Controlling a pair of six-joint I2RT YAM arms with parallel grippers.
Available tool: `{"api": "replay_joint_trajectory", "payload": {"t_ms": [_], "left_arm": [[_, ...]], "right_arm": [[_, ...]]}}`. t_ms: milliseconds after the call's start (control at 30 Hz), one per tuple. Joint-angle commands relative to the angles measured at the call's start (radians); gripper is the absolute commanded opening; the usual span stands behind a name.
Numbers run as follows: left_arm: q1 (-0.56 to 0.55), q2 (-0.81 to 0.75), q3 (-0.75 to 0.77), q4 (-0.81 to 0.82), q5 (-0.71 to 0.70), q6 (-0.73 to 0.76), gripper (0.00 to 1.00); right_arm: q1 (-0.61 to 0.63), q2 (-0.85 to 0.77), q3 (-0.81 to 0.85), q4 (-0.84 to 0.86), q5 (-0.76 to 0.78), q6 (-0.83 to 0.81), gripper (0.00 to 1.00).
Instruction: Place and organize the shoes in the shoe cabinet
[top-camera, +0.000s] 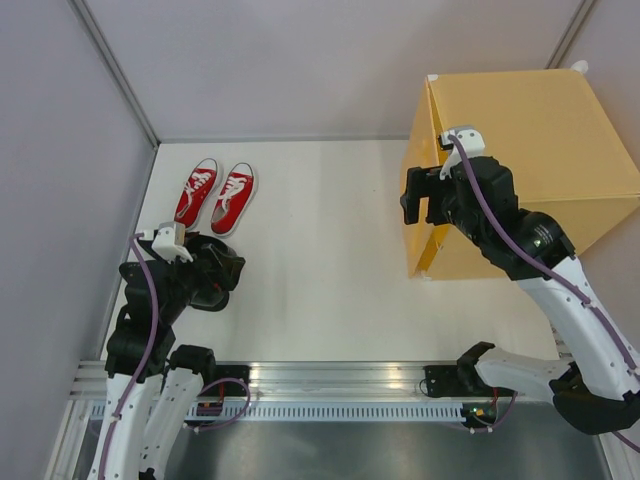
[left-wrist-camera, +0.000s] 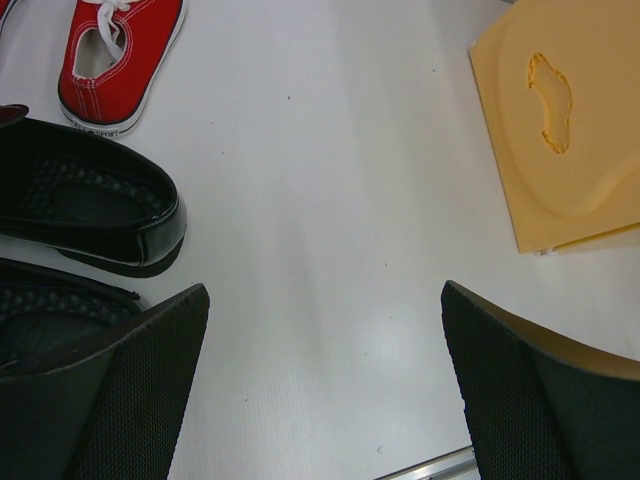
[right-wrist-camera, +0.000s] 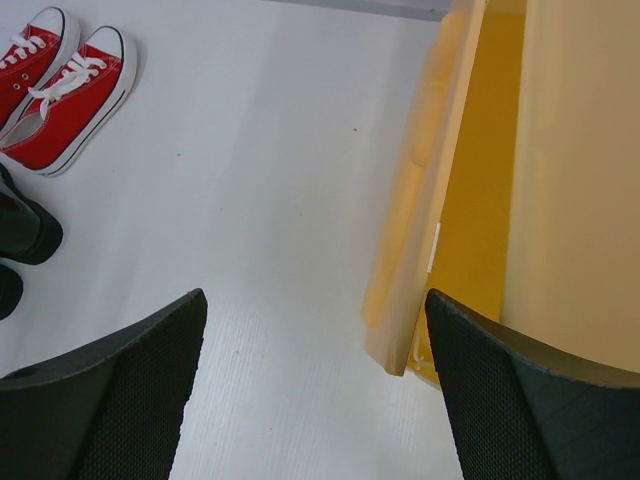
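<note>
Two red sneakers (top-camera: 197, 192) (top-camera: 233, 198) lie side by side at the back left of the table. The wrist views show a red sneaker (left-wrist-camera: 120, 50) and the red pair (right-wrist-camera: 70, 95). Two black shoes (left-wrist-camera: 90, 205) (left-wrist-camera: 50, 310) lie just left of my left gripper (left-wrist-camera: 325, 380), which is open and empty above the table. In the top view the left gripper (top-camera: 222, 275) covers most of them. The yellow shoe cabinet (top-camera: 530, 150) stands at the right, its door (right-wrist-camera: 420, 230) slightly ajar. My right gripper (right-wrist-camera: 315, 380) (top-camera: 425, 205) is open, with the door's lower corner just inside its right finger.
Grey walls close in the table on the left and at the back. A metal rail (top-camera: 330, 380) runs along the near edge by the arm bases. The cabinet door's embossed face (left-wrist-camera: 560, 130) shows in the left wrist view. White tabletop (top-camera: 320, 250) lies between shoes and cabinet.
</note>
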Motion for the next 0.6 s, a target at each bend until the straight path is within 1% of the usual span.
{"api": "replay_joint_trajectory", "payload": {"t_ms": [0,100,233,300,333,433,467,533,567], "left_arm": [[0.007,0.008,-0.001,0.046,0.018,0.025,1.0],[0.009,0.008,-0.001,0.045,0.019,0.026,1.0],[0.011,0.008,0.0,0.045,0.021,0.026,1.0],[0.011,0.008,0.0,0.045,0.024,0.026,1.0],[0.011,0.009,0.0,0.046,0.024,0.028,1.0],[0.011,0.008,0.0,0.045,0.025,0.028,1.0],[0.012,0.009,0.0,0.045,0.024,0.028,1.0],[0.012,0.009,-0.001,0.046,0.024,0.028,1.0],[0.012,0.011,0.0,0.045,0.024,0.028,1.0]], "right_arm": [[0.041,0.014,-0.02,-0.016,0.017,0.028,0.93],[0.087,0.018,-0.022,0.022,-0.032,0.026,0.92],[0.161,0.05,-0.025,0.135,-0.081,0.017,0.92],[0.211,0.092,-0.012,0.186,-0.1,0.0,0.92],[0.23,0.11,-0.006,0.212,-0.133,-0.018,0.92],[0.267,0.201,0.038,0.335,-0.193,-0.049,0.93],[0.274,0.243,0.052,0.367,-0.206,-0.06,0.95],[0.285,0.279,0.06,0.442,-0.207,-0.081,0.96],[0.284,0.309,0.067,0.51,-0.181,-0.093,0.98]]}}
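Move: The cabinet door's free edge is at the right hand's right finger, about 3 cm right and 2 cm ahead of the hand, its middle roughly 12 cm lower. The cabinet body lies some 24 cm right and 13 cm ahead; the nearer red shoe is about 42 cm left, 20 cm ahead and 30 cm below. From the left hand, that door edge is roughly 41 cm right and 10 cm ahead, at about its height. The open right hand sweeps left about 17 cm, turning some 25 degrees counter-clockwise, right finger pushing the door outward. ##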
